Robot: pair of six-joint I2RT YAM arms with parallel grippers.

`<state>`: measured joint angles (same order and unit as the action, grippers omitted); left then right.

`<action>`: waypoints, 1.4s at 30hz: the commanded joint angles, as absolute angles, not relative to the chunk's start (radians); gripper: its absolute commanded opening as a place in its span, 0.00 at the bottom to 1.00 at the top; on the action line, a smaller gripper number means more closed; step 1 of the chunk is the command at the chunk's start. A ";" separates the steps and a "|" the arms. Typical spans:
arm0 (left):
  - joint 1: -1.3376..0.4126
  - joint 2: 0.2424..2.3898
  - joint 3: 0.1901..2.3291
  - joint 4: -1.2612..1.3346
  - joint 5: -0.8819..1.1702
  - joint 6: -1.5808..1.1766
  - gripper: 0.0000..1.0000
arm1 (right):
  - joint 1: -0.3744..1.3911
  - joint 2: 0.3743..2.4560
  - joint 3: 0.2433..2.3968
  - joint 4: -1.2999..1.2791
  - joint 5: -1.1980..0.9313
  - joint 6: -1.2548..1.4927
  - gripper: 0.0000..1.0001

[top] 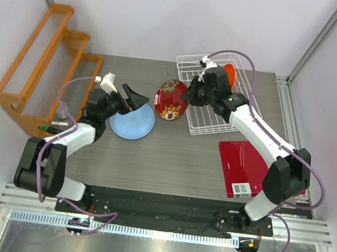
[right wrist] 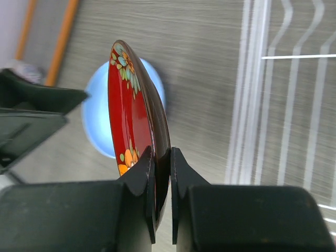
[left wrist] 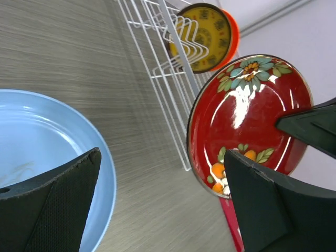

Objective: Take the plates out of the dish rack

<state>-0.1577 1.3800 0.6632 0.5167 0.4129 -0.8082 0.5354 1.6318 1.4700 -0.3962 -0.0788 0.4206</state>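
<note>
My right gripper (top: 189,95) (right wrist: 163,153) is shut on the rim of the dark red floral plate (top: 171,99) (right wrist: 131,115), holding it on edge above the table, just left of the white wire dish rack (top: 211,130) (right wrist: 257,89). That plate (left wrist: 247,110) faces my left gripper (top: 136,99) (left wrist: 163,157), which stands wide open and holds nothing. A light blue plate (top: 132,122) (left wrist: 37,152) lies flat on the table, with the left gripper above its far edge. In the rack (left wrist: 176,47) a yellow patterned plate (left wrist: 207,37) stands upright with an orange plate (left wrist: 235,32) (top: 229,74) behind it.
An orange wooden stepped rack (top: 43,66) stands at the far left. A flat red rectangle (top: 247,164) lies on the table at the right, in front of the dish rack. Metal rails run along the table's right and near edges.
</note>
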 commanded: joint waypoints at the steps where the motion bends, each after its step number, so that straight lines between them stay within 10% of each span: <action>1: -0.161 1.430 0.632 0.722 0.515 -0.910 0.98 | 0.538 1.578 1.442 -0.122 -0.259 0.552 0.01; 10: -0.170 1.502 0.609 0.887 0.543 -0.979 0.78 | 0.538 1.614 1.367 0.032 -0.391 0.647 0.01; 22: -0.172 1.568 0.611 0.991 0.592 -1.022 0.00 | 0.538 1.727 1.341 0.210 -0.583 0.796 0.01; 27: -0.170 1.589 0.591 1.054 0.591 -1.040 0.00 | 0.540 1.764 1.370 0.200 -0.627 0.796 0.02; 34: -0.170 1.467 0.575 0.813 0.444 -0.896 0.00 | 0.517 1.758 1.416 0.045 -0.517 0.686 0.59; 42: -0.170 1.270 0.588 0.506 0.232 -0.726 0.00 | 0.465 1.741 1.459 -0.121 -0.405 0.575 0.67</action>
<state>-0.1749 1.3609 0.5755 0.6685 0.3828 -0.8627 0.4980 1.7977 1.3884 -0.0605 -0.4625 0.6476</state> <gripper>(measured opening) 0.041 0.668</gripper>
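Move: The red flowered plate hangs by its right-hand rim in the right gripper; its middle lies about 16 cm to the right of the open left gripper and 4 cm farther out, at nearly the same height. The blue plate lies some 8 cm back, 3 cm left and 16 cm below the left gripper. From the right gripper, the left one is about 25 cm left, 6 cm back and slightly lower, and the dish rack's middle roughly 14 cm right, 4 cm ahead and 14 cm below. Leftward, the right hand carries the red plate about 6 cm towards the left gripper, raising its own left side some 20 degrees and then sinking 3–4 cm. The left hand edges right some 2 cm, rolling, and shuts its fingers on the plate's near rim, then drifts and rolls back. Only once the left has pinched does the right open and let go, its fingers still either side of the rim. ##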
